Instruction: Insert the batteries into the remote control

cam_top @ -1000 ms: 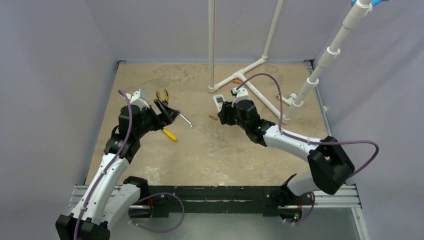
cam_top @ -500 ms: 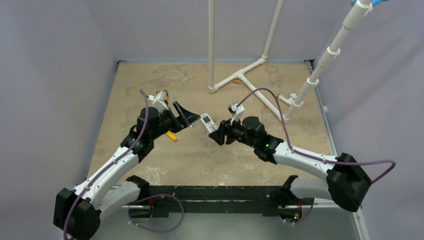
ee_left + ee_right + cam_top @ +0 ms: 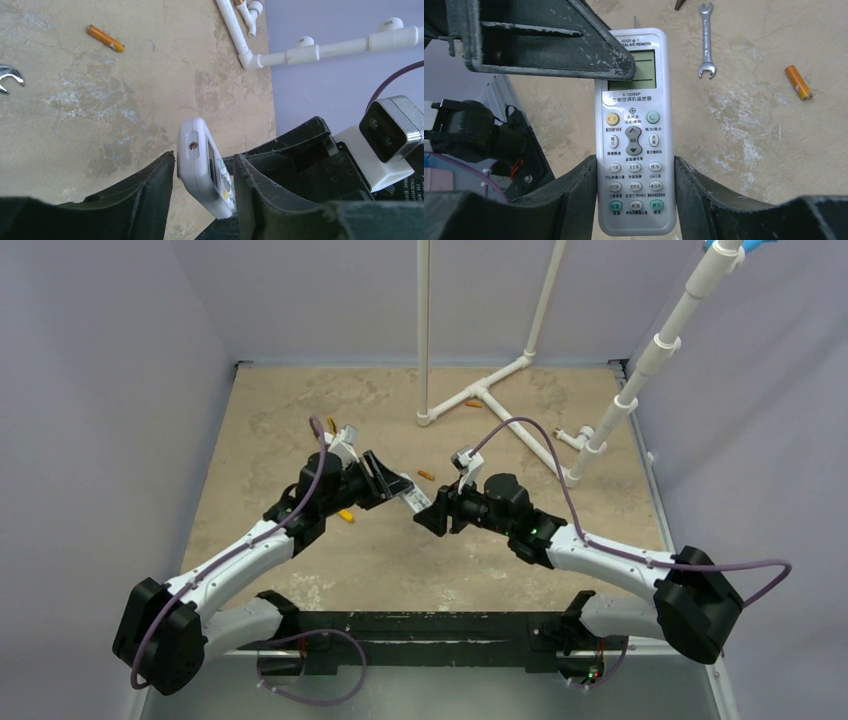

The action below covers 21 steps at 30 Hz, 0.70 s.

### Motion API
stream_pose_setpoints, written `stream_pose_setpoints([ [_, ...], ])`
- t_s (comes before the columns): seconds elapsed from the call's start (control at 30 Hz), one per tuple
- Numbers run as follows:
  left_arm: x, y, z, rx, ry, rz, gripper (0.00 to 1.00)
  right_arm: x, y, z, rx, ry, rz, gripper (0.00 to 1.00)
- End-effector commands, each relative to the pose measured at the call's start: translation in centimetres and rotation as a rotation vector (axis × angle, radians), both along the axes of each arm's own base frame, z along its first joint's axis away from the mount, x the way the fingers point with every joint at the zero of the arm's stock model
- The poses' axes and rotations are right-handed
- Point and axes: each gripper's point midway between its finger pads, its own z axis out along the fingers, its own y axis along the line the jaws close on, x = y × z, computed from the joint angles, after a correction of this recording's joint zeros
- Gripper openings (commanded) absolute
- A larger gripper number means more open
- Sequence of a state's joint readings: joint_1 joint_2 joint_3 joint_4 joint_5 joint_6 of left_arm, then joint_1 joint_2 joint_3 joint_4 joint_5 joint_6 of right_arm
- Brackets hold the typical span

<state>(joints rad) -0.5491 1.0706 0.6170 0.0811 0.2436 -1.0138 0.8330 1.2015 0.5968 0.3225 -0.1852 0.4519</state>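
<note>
The remote control (image 3: 411,499) is a slim white handset held off the table at the middle, button side toward the right wrist camera. My right gripper (image 3: 635,170) is shut on its lower long edges (image 3: 428,514). My left gripper (image 3: 204,159) straddles the screen end of the remote control (image 3: 202,170). One finger (image 3: 250,185) lies against the button face, and the other shows a thin sliver of gap. One orange battery (image 3: 426,475) lies on the table just behind; it also shows as the battery (image 3: 105,38) and the battery (image 3: 798,82). A second battery (image 3: 473,404) lies by the pipes.
A small silver wrench (image 3: 706,40) lies on the table under the grippers. A yellow-handled tool (image 3: 345,514) sits below the left arm. A white PVC pipe frame (image 3: 480,395) stands at the back, with a slanted pipe (image 3: 640,380) at the right.
The right arm carried the remote from the back toward the middle. The left arm swung right to meet it, and its jaws narrowed around the remote's screen end.
</note>
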Motion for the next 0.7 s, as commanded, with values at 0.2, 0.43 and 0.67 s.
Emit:
stream_pose_setpoints([
  [0.2,1.3,-1.1,3.7,-0.032,-0.099,-0.008,0.04,-0.4,0.3,3.9,0.082,-0.093,0.022,0.07],
  [0.43,1.0,-0.9,4.4,-0.038,-0.146,-0.016,0.0,-0.8,-1.0,6.1,0.134,-0.139,-0.012,0.67],
  [0.67,-0.6,-1.0,6.7,-0.123,-0.314,-0.08,0.0,-0.5,-2.4,7.0,0.225,-0.063,-0.05,0.77],
])
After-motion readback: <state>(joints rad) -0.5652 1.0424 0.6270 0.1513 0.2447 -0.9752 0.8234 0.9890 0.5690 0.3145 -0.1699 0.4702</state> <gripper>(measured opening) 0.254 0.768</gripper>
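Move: The remote control is clamped by its lower end in my right hand, its middle about 3 cm ahead and 2 cm left of that hand, near its height. Its screen end already stands between my open left fingers; its middle is about 3 cm back, 3 cm right and 2 cm below that hand. From my left hand, the nearer battery lies some 9 cm ahead, 4 cm right and 18 cm down; the wrench 9 cm ahead, 8 cm left, equally low. I take the remote over into my left hand: its fingers shut on the screen end, one pad on the front and one on the back, and it creeps up about 3 cm, tipping slightly upward late on. My right hand eases up while still gripping the side edges, then opens and climbs away, some 6 cm up in all and about 2 cm to the right. ##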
